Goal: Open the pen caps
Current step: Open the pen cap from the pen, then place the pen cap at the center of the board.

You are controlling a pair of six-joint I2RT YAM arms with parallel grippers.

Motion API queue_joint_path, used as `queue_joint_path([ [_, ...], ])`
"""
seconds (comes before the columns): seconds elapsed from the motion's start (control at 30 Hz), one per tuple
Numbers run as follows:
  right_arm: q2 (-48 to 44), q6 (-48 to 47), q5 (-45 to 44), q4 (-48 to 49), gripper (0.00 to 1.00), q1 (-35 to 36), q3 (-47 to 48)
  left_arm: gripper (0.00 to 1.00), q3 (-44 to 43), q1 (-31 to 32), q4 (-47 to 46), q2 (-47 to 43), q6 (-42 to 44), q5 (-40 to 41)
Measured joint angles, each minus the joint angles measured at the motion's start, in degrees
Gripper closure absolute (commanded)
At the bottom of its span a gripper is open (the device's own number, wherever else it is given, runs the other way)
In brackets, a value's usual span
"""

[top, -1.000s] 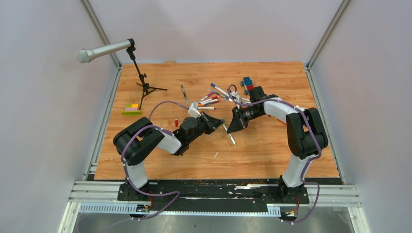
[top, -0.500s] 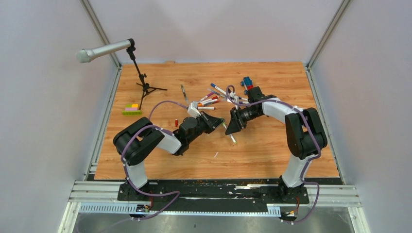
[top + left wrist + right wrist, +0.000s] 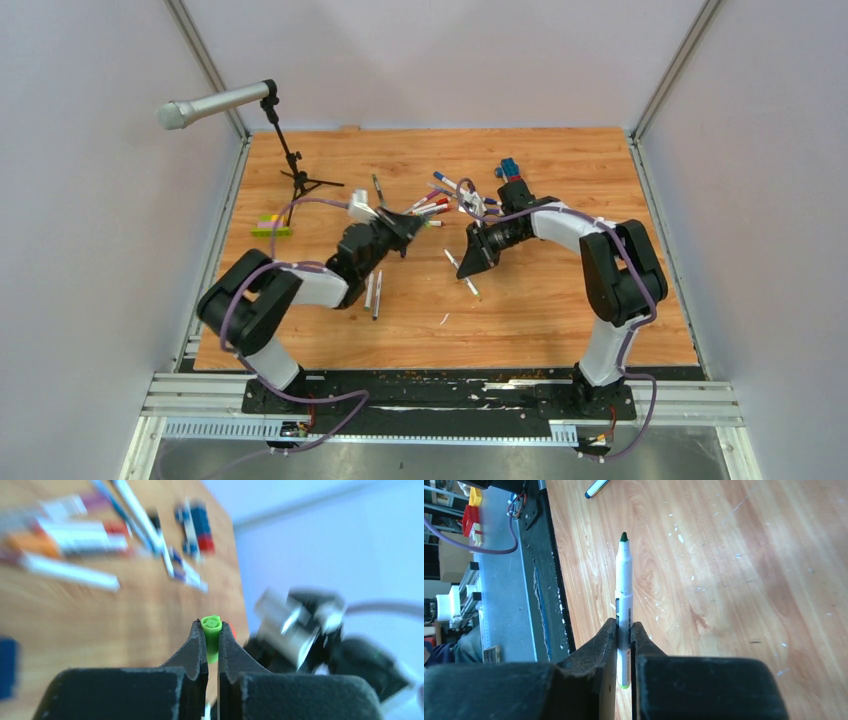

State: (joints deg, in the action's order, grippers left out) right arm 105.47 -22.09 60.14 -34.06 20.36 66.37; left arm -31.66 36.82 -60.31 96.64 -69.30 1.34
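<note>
In the left wrist view my left gripper (image 3: 212, 626) is shut on a small green pen cap (image 3: 212, 635), whose end pokes out past the fingertips. In the right wrist view my right gripper (image 3: 624, 625) is shut on the barrel of a white pen (image 3: 624, 580), and the pen's dark green tip is bare. From above, the left gripper (image 3: 412, 222) and the right gripper (image 3: 462, 262) stand apart at mid-table. A pile of capped pens (image 3: 435, 205) lies just behind them.
Two pens (image 3: 373, 292) lie beside the left forearm. A blue-and-red toy car (image 3: 511, 172) sits at the back. A microphone stand (image 3: 292, 170) and a green-yellow brick bar (image 3: 270, 229) are at the left.
The two grippers were close together on one pen. My left gripper has pulled away to the left with the green cap, and the pen stays in the right gripper with its tip bare.
</note>
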Motion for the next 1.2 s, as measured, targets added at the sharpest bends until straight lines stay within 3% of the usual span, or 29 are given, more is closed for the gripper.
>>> queue_joint_path([
  [0.1,0.31,0.0,-0.09,-1.2,1.0,1.01,-0.02,1.0,-0.33,-5.6,4.94,-7.72,2.19,4.98],
  [0.23,0.31,-0.02,-0.2,-2.19,1.0,1.33,-0.02,1.0,-2.71,-6.8,10.99,-14.62,6.14,7.78],
  [0.37,0.22,-0.02,-1.36,-2.8,1.0,0.63,0.0,1.0,-4.98,-6.51,19.06,-16.5,9.92,6.05],
  [0.63,-4.37,0.15,-2.71,-2.95,1.0,-6.14,0.0,1.0,-9.62,-4.96,46.18,-18.03,19.15,2.38],
  [0.77,-5.44,0.2,-3.08,-2.78,1.0,-7.69,0.0,1.0,-17.97,-2.21,59.34,-13.53,24.41,3.69],
  [0.9,-5.44,0.22,-3.19,-2.78,1.0,-7.63,0.0,1.0,-26.73,-0.68,66.34,-5.6,28.74,4.52],
  [1.2,-5.44,0.22,-3.23,-2.8,1.0,-7.65,0.0,0.96,-31.45,-0.42,75.47,5.11,33.18,5.66],
])
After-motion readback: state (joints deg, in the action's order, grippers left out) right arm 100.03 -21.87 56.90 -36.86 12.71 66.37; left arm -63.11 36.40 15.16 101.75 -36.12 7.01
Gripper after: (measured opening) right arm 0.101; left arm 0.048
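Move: The left hand already grips the pulled-off light-green cap; the bare patch of table it is headed for lies about 4 cm to its left, level with it and some 13 cm below. The blue cap lies about 7 cm left and 1 cm ahead, the green cap 11 cm left and level, the brown marker 8 cm ahead and 2 cm left, all similarly low. From the right hand the patch is about 8 cm ahead, 9 cm left, 7 cm below. Up and to the left in a quick swing of some 8 cm, drifting forward, the left hand carries the light-green cap away from the pen, then drops back and down about 18 cm towards the table beside the blue cap, rolling its fingers from nearly level to steeply down, still shut. The right hand keeps its hold on the uncapped pen, easing right, forward and slightly up, then stays. ##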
